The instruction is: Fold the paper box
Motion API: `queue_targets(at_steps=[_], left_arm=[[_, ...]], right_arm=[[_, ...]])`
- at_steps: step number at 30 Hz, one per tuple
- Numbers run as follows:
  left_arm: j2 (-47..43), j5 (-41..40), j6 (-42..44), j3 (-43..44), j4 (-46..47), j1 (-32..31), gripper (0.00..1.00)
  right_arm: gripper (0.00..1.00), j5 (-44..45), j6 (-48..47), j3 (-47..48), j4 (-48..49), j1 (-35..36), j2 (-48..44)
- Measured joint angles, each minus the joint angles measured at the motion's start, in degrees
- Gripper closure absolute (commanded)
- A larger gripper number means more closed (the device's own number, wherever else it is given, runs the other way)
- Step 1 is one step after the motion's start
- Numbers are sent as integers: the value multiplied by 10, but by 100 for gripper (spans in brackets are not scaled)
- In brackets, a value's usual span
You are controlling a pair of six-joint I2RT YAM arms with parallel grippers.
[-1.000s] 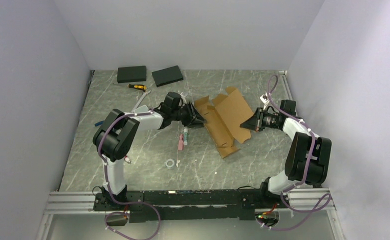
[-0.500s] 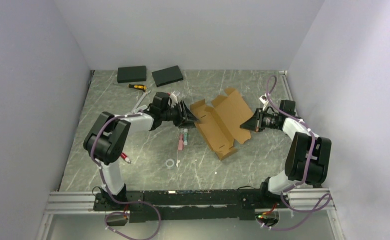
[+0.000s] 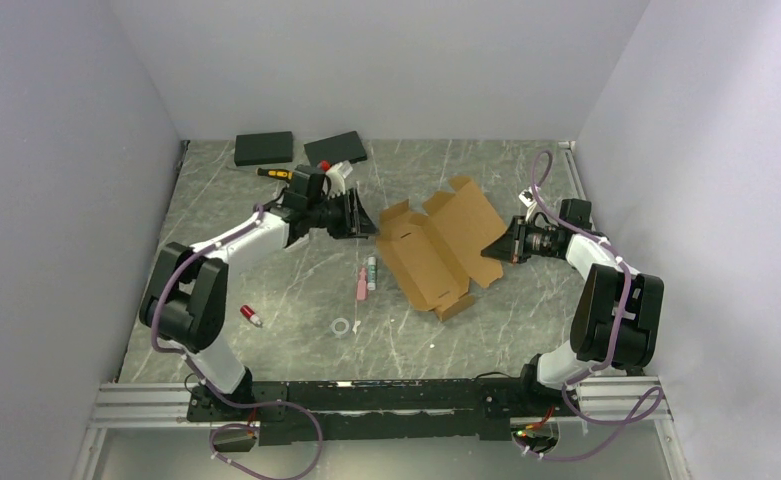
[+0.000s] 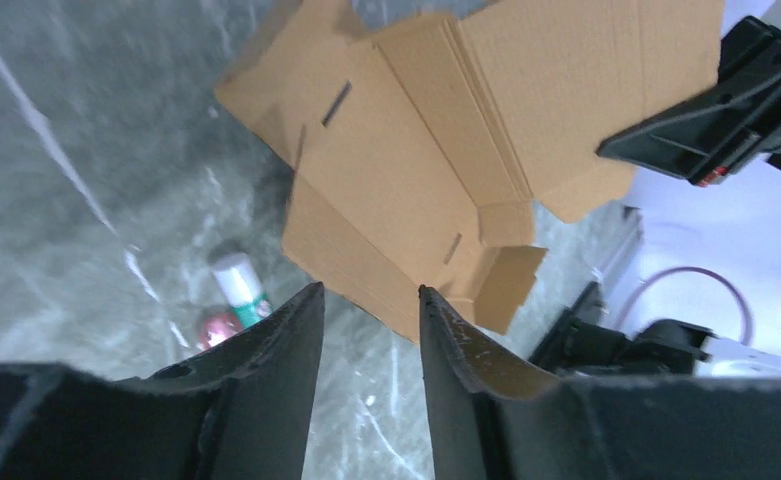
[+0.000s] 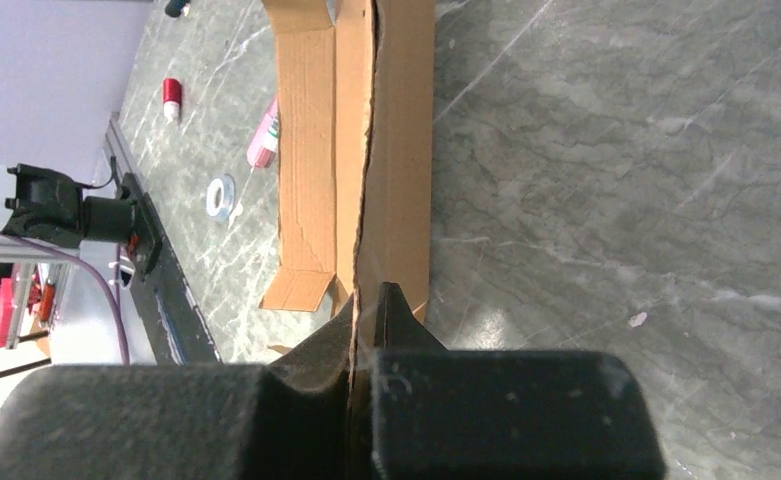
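Note:
The paper box (image 3: 436,245) is an unfolded brown cardboard sheet with flaps, lying mid-table with its right panel raised. My right gripper (image 3: 507,248) is shut on that raised panel's right edge; in the right wrist view the cardboard edge (image 5: 401,150) runs straight between the closed fingers (image 5: 369,300). My left gripper (image 3: 365,218) hovers just left of the box, apart from it. Seen from the left wrist, its fingers (image 4: 369,292) stand open with only table between them, and the box (image 4: 416,150) lies ahead.
Two black slabs (image 3: 263,148) (image 3: 335,151) lie at the back left, a yellow-handled tool (image 3: 275,174) beside them. A pink pen (image 3: 362,285), a green-white tube (image 3: 373,270), a tape ring (image 3: 341,326) and a small red piece (image 3: 251,317) lie left of the box.
My left gripper has let go of the box's left side, opened wider and drawn back a little to the left. The box's left part has dropped flatter. The right gripper has kept its grip.

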Motion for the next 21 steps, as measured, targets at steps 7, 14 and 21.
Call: queue_targets(at_steps=[7,14,21], left_arm=[[5,-66,113,72,-82,0,81],[84,-61,149,108,-95,0,87],[124,-24,150,108,-94,-5,87]], right_arm=[[100,2,-5,1,-7,7,0],[100,2,-9,4,-11,8,0],[100,4,-12,6,-13,11,0]])
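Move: The small upright flap on the carton's left end is about 5 cm ahead of my left hand, 3 cm to its right and 8 cm below. The green-labelled bottle lies level with that hand, about 1 cm to its right and 12 cm down. The carton's tray panel is some 12 cm to its right and 2 cm ahead. From my right hand the small flap is about 9 cm ahead, 22 cm left and 5 cm lower. I bring my left hand down onto the small upright flap in a little arc: first about 4 cm forward with a slight rise, then some 6 cm down while easing back a touch. On the way I close the half-open fingers almost shut and tip them roughly 10 degrees steeper, ending right by the flap. My right hand stays put, still pinching the edge of the raised panel. ##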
